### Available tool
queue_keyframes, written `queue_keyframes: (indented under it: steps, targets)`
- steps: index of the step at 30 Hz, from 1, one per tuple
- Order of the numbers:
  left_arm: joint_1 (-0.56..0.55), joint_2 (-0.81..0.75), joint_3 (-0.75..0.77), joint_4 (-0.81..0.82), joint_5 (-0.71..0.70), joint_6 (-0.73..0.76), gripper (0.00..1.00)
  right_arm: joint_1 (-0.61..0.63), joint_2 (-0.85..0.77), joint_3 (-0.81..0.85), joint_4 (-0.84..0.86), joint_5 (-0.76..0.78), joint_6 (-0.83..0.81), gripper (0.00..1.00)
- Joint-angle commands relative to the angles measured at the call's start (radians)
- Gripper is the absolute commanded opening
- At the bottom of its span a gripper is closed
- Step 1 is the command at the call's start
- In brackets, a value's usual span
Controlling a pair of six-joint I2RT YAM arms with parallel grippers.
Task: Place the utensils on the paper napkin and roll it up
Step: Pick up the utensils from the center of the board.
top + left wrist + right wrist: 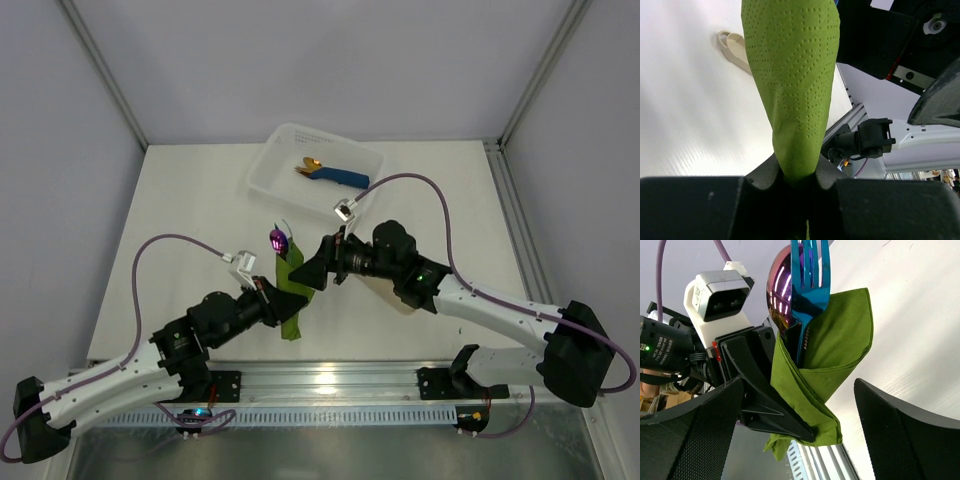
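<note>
The olive-green paper napkin [291, 300] is rolled into a tube around the utensils [277, 240]. Their iridescent spoon bowl and fork tines [801, 280] stick out of its upper end. My left gripper [270, 300] is shut on the lower part of the roll and holds it tilted above the table. In the left wrist view the napkin [792, 90] rises from between the pinching jaws [796, 172]. My right gripper [303, 272] stands open just right of the roll. Its fingers [690, 440] are spread wide on either side of the napkin [830, 365] without touching it.
A white bin [275, 155] stands at the back of the table with a blue rolled napkin and gold cutlery [330, 176] inside. A beige oblong piece [732, 47] lies on the table under the right arm. The metal rail [330, 385] runs along the near edge.
</note>
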State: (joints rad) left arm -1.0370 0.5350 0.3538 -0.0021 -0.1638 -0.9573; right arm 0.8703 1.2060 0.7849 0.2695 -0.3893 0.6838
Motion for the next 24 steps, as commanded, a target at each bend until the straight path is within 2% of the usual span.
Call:
queue_keyframes:
  steps: [1,12,19,21,24]
  targets:
    - [-0.005,-0.013,0.059,0.053,-0.014,0.023,0.0,-0.001,0.027,-0.015,0.086,-0.048,0.016,0.95]
    - [-0.005,0.009,0.053,0.123,0.02,-0.004,0.0,-0.004,0.124,-0.026,0.257,-0.075,0.069,0.98]
    - [-0.005,0.031,0.043,0.168,0.032,-0.021,0.0,-0.007,0.193,-0.032,0.444,-0.12,0.152,0.82]
    - [-0.005,0.025,0.043,0.168,0.027,-0.021,0.0,-0.007,0.201,-0.027,0.451,-0.122,0.157,0.76]
    - [-0.005,0.016,0.043,0.162,0.023,-0.023,0.0,-0.007,0.21,-0.029,0.459,-0.123,0.161,0.73]
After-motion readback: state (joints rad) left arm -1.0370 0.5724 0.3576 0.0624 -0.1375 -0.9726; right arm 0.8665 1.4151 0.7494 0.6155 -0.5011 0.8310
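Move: The right hand, empty and wide open, has the upper part of the rolled green napkin about 5 cm to its left and some 2 cm below, level with it fore and aft. The utensil heads sticking out of the roll are roughly 7 cm left, 3 cm ahead and 4 cm above; the beige tray lies about 8 cm right, 8 cm ahead and 23 cm below. The left hand already pinches the roll lower down, that upper part being about 4 cm ahead of it and 4 cm above. The right hand reaches some 3.5 cm left towards the upper part of the napkin roll, dipping nearly 3 cm early on and rising again about 1 cm, until its fingers straddle the roll just beyond the left fingertips; on the way its left side tips up by roughly 5 to 10 degrees, and the fingers, first opening a touch more, close to about three quarters open. The left hand keeps its pinch on the roll, easing it about 1 cm to the right towards the coming fingers and a little up. ##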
